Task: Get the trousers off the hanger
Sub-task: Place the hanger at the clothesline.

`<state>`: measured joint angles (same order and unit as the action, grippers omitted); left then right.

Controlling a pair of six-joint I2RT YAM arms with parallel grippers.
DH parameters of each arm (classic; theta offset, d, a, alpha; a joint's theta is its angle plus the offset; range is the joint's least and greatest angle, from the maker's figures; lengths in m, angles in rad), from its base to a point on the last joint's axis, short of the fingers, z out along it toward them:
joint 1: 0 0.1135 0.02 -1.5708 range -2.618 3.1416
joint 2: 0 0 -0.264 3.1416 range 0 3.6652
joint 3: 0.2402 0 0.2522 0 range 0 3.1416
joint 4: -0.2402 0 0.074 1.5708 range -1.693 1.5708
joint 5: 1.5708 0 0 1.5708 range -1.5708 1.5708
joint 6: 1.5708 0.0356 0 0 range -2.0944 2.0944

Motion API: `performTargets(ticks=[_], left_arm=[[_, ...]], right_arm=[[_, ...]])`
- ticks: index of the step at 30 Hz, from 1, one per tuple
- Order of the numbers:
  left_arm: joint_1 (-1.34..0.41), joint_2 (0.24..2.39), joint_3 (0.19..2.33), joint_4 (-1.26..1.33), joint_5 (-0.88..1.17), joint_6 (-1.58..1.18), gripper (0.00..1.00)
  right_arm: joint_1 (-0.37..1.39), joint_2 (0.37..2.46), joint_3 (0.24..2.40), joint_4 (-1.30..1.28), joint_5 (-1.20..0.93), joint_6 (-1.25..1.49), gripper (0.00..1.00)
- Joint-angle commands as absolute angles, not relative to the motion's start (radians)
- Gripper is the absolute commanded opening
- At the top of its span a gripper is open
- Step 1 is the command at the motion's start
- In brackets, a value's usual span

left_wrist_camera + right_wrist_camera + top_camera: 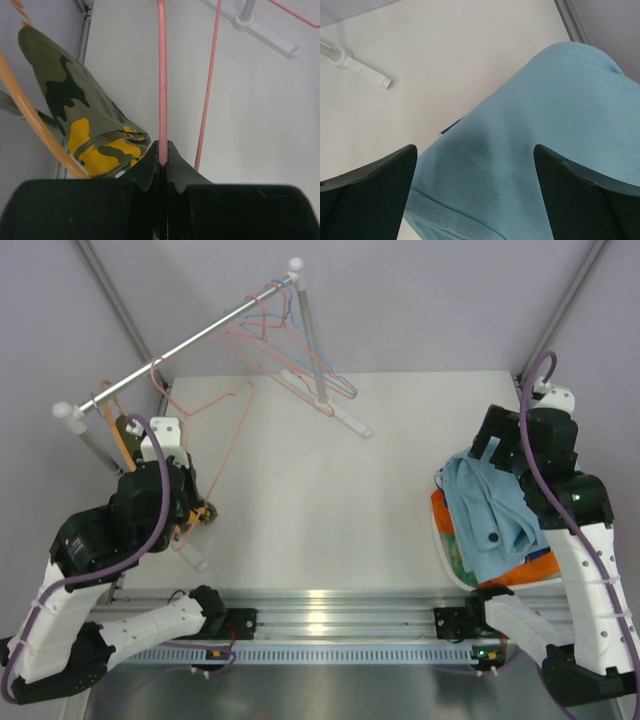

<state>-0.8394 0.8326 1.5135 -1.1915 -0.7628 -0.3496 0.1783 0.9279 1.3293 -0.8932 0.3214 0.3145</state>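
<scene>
My left gripper [162, 146] is shut on the wire of an empty pink hanger [162, 75], low on the left of the table [203, 510]. Just left of it, olive camouflage trousers with yellow patches [75, 100] hang on an orange hanger [30, 120]. At the right, light blue trousers [490, 515] lie on top of a pile with orange trousers [535, 565] under them. My right gripper [475, 150] stands open just above the light blue trousers [530, 125], with nothing between its fingers.
A metal rail [180, 345] runs from back centre to the left, on posts with white feet [345, 420]. Several empty pink and blue hangers [290, 340] bunch at its far end. The pile rests in a white basket [440, 540] at the right edge.
</scene>
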Motion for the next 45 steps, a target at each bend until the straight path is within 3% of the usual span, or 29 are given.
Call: performTargets(ticks=[1, 13, 25, 45], left_arm=[[-0.838, 0.896, 1.571, -1.304, -0.906, -0.412, 0.0], [-0.836, 1.162, 1.713, -1.505, -1.206, -0.687, 0.0], [-0.766, 1.411, 1.821, -1.506, -1.279, -0.706, 0.0], [-0.624, 1.6, 1.874, -1.427, -1.302, -0.655, 0.0]], right_arm=[[0.166, 0.93, 1.339, -0.815, 0.318, 0.305, 1.0], [0.161, 0.972, 1.29, -0.762, 0.313, 0.29, 1.0], [0.124, 0.976, 1.267, -0.738, 0.279, 0.27, 1.0], [0.098, 0.996, 1.279, -0.721, 0.232, 0.265, 1.0]])
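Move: The left hand holds the empty pink hanger and is taking its hook to the bare middle of the clothesline, roughly 22 cm ahead, 5 cm left and 7 cm above the hand. The camouflage trousers on the orange hanger are about 14 cm ahead, 12 cm left and 12 cm lower; the hung empty hangers cluster some 32 cm ahead and 13 cm right at about hand height. From the right hand, that clothesline spot is roughly 58 cm left, 13 cm ahead and 12 cm up. Keeping its pinch on the pink hanger, the left hand carries it forward about 14 cm towards the bare middle of the clothesline, turning some 40 degrees counter-clockwise while its left side rolls up about 20 degrees, and sinks 2 to 3 cm near the end as the hook comes close to the rod. The right hand, open and empty over the light blue trousers, eases about 3 cm forward and 2 cm down. ##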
